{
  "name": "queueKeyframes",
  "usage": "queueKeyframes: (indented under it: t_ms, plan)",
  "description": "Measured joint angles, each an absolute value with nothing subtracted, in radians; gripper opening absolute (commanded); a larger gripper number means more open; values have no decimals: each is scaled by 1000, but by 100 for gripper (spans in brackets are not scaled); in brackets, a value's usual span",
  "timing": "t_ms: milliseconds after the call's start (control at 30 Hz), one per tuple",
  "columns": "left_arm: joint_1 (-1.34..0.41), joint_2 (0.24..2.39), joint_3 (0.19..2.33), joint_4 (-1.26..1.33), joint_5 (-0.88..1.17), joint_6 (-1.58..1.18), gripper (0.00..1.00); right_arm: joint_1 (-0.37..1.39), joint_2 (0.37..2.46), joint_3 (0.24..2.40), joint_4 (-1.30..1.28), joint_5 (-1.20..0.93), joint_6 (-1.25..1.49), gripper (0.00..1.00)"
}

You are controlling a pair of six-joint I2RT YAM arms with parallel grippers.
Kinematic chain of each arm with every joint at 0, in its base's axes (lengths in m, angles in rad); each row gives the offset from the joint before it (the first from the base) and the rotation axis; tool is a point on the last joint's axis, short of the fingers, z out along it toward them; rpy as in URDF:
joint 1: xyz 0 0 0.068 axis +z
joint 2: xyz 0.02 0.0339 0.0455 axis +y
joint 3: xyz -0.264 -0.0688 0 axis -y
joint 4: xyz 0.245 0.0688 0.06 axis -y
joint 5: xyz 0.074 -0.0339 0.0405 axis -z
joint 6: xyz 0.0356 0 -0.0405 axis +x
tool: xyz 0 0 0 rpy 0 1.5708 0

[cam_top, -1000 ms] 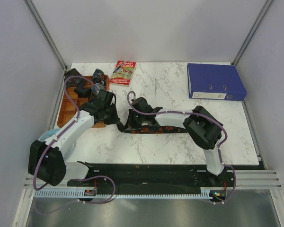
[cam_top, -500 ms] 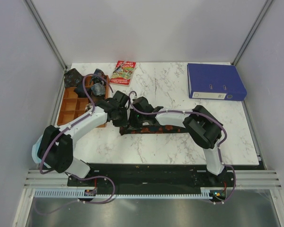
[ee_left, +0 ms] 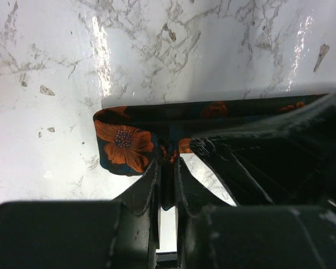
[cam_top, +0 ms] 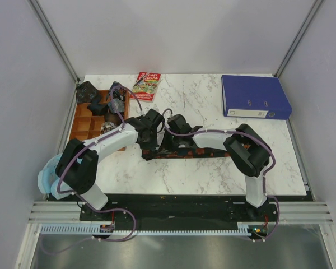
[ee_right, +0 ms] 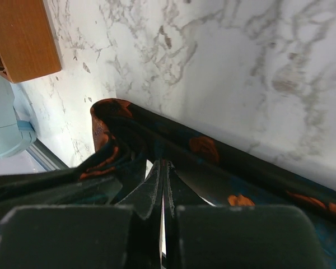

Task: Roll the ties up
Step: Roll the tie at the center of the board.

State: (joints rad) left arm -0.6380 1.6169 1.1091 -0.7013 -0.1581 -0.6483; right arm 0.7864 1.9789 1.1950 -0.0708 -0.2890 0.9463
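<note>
A long black tie (cam_top: 204, 152) with orange flowers lies across the middle of the marble table. Its left end is folded over (ee_left: 123, 143). My left gripper (cam_top: 150, 147) (ee_left: 168, 168) is shut on that folded end, with dark fabric pinched between its fingers. Close to its right, my right gripper (cam_top: 167, 143) (ee_right: 163, 165) is shut, fingertips against a fold of the tie (ee_right: 207, 148); I cannot tell whether any cloth is caught. Small dark rolled ties (cam_top: 114, 104) sit in and beside the wooden tray.
A wooden compartment tray (cam_top: 81, 126) (ee_right: 25, 36) stands at the left edge. A blue binder (cam_top: 255, 96) lies at the back right and a red-and-green booklet (cam_top: 146, 86) at the back centre. A light blue object (cam_top: 45, 179) sits by the left arm's base.
My left arm has shifted slightly right, at the tie's left end, and now stands beside the right gripper. The right arm has shifted slightly.
</note>
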Motion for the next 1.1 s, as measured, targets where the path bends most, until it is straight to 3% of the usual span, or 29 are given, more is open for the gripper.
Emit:
queueKeyframes:
  t_ms: [400, 500, 700, 733, 900, 1100]
  plan:
    - [-695, 1705, 1182, -732, -276, -654, 9, 735, 1761, 1034, -62, -296, 928, 0]
    - [-717, 1733, 1213, -753, -308, -653, 16, 728, 1730, 1003, -62, -295, 926, 0]
    - [-745, 1785, 1246, -772, -334, -643, 46, 706, 1681, 955, -75, -292, 912, 0]
    - [-750, 1792, 1251, -774, -339, -640, 55, 701, 1671, 947, -79, -291, 910, 0]
    - [-764, 1804, 1272, -783, -342, -624, 74, 673, 1624, 918, -103, -288, 894, 0]
    - [-766, 1782, 1287, -791, -340, -616, 79, 659, 1601, 916, -132, -279, 886, 0]
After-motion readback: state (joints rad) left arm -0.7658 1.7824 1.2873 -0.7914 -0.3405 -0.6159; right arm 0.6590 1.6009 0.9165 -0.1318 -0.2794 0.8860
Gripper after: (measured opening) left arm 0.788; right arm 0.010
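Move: Just ahead of the closed left fingers, which already hold the tie's flap, the tie's folded left end lies about 2 cm farther out, 3 cm to the left and 2 cm lower. The long strip's middle is roughly 21 cm to the right and 2 cm ahead; the wooden tray's middle is some 24 cm left and 16 cm ahead. From the right hand, the folded end lies about 8 cm left, 1 cm back and 1 cm below. Laying the tie's flap over the strip, the left hand eases about 2.5 cm right and 1.5 cm down, slightly forward, rolling its left side up some 10 degrees; then the fingers open wide, let go and begin to rise. The right hand, fingers still shut, backs off about 9 cm to the right along the tie while rising, away from the fold. ##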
